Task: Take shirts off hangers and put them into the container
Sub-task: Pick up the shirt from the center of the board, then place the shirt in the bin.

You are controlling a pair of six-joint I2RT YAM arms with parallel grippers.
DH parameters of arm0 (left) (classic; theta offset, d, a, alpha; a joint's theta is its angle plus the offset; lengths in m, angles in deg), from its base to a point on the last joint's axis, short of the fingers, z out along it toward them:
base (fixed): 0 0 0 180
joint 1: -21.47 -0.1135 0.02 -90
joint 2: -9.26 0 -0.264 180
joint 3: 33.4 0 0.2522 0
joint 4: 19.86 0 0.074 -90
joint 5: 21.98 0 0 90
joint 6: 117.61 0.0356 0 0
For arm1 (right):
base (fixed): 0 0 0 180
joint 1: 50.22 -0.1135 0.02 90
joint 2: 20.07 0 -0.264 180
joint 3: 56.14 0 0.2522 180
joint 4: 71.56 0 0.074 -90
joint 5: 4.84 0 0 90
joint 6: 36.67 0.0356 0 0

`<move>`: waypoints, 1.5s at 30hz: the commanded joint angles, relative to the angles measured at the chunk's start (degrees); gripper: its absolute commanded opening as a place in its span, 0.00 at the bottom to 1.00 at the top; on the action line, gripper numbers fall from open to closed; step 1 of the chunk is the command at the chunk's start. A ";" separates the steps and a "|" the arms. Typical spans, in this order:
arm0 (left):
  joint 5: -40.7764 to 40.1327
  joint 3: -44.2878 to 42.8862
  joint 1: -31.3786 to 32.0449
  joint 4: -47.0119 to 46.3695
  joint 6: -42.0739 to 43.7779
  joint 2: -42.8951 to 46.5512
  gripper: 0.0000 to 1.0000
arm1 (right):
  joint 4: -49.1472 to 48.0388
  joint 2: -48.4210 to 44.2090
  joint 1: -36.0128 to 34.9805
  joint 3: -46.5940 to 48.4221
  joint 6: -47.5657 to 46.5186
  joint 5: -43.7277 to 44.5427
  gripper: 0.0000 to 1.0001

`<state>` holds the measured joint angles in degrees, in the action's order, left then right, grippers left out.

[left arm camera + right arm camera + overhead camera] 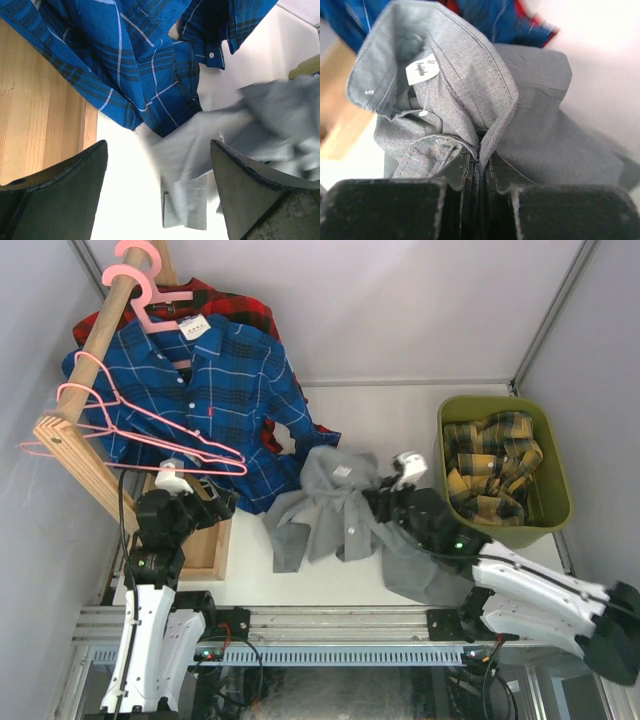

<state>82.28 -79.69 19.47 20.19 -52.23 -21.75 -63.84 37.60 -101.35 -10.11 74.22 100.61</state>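
Note:
The plain grey shirt (335,508) hangs crumpled over the white table in the middle. My right gripper (383,502) is shut on its collar (470,90), the fabric pinched between both fingers (457,167). The blue plaid shirt (215,390) hangs on a pink hanger (150,300) from the wooden rail, the red-black plaid shirt (235,308) behind it. Bare pink hangers (130,425) hang lower on the rail. The yellow-black plaid shirt (492,465) lies in the olive-green container (555,480) at right. My left gripper (157,195) stands open above the wooden base board's edge.
A thick wooden rail (100,335) slants up at the left from a flat wooden base board (205,545). Grey walls close in the back and both sides. The blue shirt's hem (150,95) hangs down over the base board's edge.

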 commanded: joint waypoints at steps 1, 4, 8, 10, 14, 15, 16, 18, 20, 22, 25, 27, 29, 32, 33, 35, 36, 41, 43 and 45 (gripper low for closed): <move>1.56 0.28 -0.10 -1.48 1.06 -0.05 0.86 | -1.64 -12.39 5.58 0.40 0.92 5.78 0.00; 1.86 0.20 -0.02 -1.70 1.05 -0.36 0.86 | 0.47 -19.16 10.68 2.42 -1.08 6.78 0.00; 1.96 0.19 0.06 -1.80 1.07 -0.55 0.86 | 5.92 -22.53 17.10 9.80 -5.73 5.94 0.00; 1.97 0.19 0.08 -1.78 1.04 -0.50 0.86 | 7.46 -22.62 19.42 13.94 -9.24 5.98 0.00; 2.00 0.28 0.08 -1.76 1.05 -0.41 0.86 | 12.33 -19.26 23.84 24.18 -15.08 8.38 0.00; 2.08 0.28 0.15 -1.78 1.07 -0.40 0.87 | 13.54 -18.13 24.95 26.90 -16.11 9.08 0.00; 2.11 0.27 0.15 -1.76 1.02 -0.48 0.87 | 14.05 -17.16 26.08 29.41 -17.16 9.48 0.00; 2.13 0.28 0.20 -1.79 1.06 -0.54 0.87 | 14.13 -15.45 28.14 33.63 -19.05 10.58 0.00; 2.18 0.23 0.17 -1.77 1.07 -0.41 0.87 | 14.77 -13.54 30.37 37.56 -20.54 11.57 0.00; 2.21 0.28 0.18 -1.79 1.07 -0.39 0.87 | 17.42 -10.46 33.01 44.30 -21.33 11.18 0.00; 2.14 0.28 0.24 -1.77 1.02 -0.37 0.87 | 22.58 -4.81 35.98 54.55 -23.90 10.37 0.00; 2.22 0.19 0.24 -1.80 1.08 -0.31 0.87 | 25.51 -1.34 37.62 59.12 -25.59 12.57 0.00; 2.11 0.28 0.18 -1.68 1.00 -0.07 0.87 | 27.18 0.25 39.17 59.81 -25.15 14.26 0.00; 2.14 0.41 0.23 -1.68 0.91 0.22 0.87 | 29.91 0.95 42.59 55.50 -20.97 14.29 0.00; 2.14 0.38 0.22 -1.74 0.85 0.23 0.87 | 29.81 1.06 43.73 52.80 -19.70 14.55 0.00; 2.34 0.31 0.24 -1.76 0.89 0.11 0.86 | 29.97 2.03 47.54 45.18 -14.98 15.23 0.00; 2.46 0.28 0.19 -1.78 0.98 0.00 0.87 | 30.94 3.25 49.89 42.87 -12.38 13.58 0.00; 2.76 0.37 0.28 -1.81 0.89 -0.06 0.87 | 31.40 13.63 57.63 34.03 -6.27 -3.72 0.00; 2.72 0.41 0.29 -1.77 0.89 -0.10 0.86 | 31.44 18.43 57.78 32.46 -4.88 -3.64 0.00; 2.63 0.37 0.27 -1.65 0.89 -0.14 0.87 | 32.41 21.95 57.91 31.50 -3.40 -3.09 0.00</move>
<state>83.77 -79.69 19.69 20.12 -51.96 -22.18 -32.94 56.92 -43.47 22.11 65.50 102.25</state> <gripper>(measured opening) 0.864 0.038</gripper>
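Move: The right hand already grips the grey shirt, its loose parts trailing below. From that hand, the container's middle lies roughly 31 cm to the right, 6 cm ahead and 10 cm lower, with the yellow plaid shirt already inside it, about 28 cm right, 6 cm ahead and 12 cm down. The blue plaid shirt on the rack is some 38 cm left and 18 cm ahead, about level. For the idle left hand, the container is about 65 cm right, 6 cm ahead and 11 cm lower. Keep the right gripper shut on the grey shirt and swing it up to the right, away from the rack, climbing nearly 40 cm to carry the cloth to the container. Then reach forward and plunge about 35 cm into the container's far part, turning the wrist some 55 degrees clockwise overall, fingers tilting up on the climb and back down on the descent. ##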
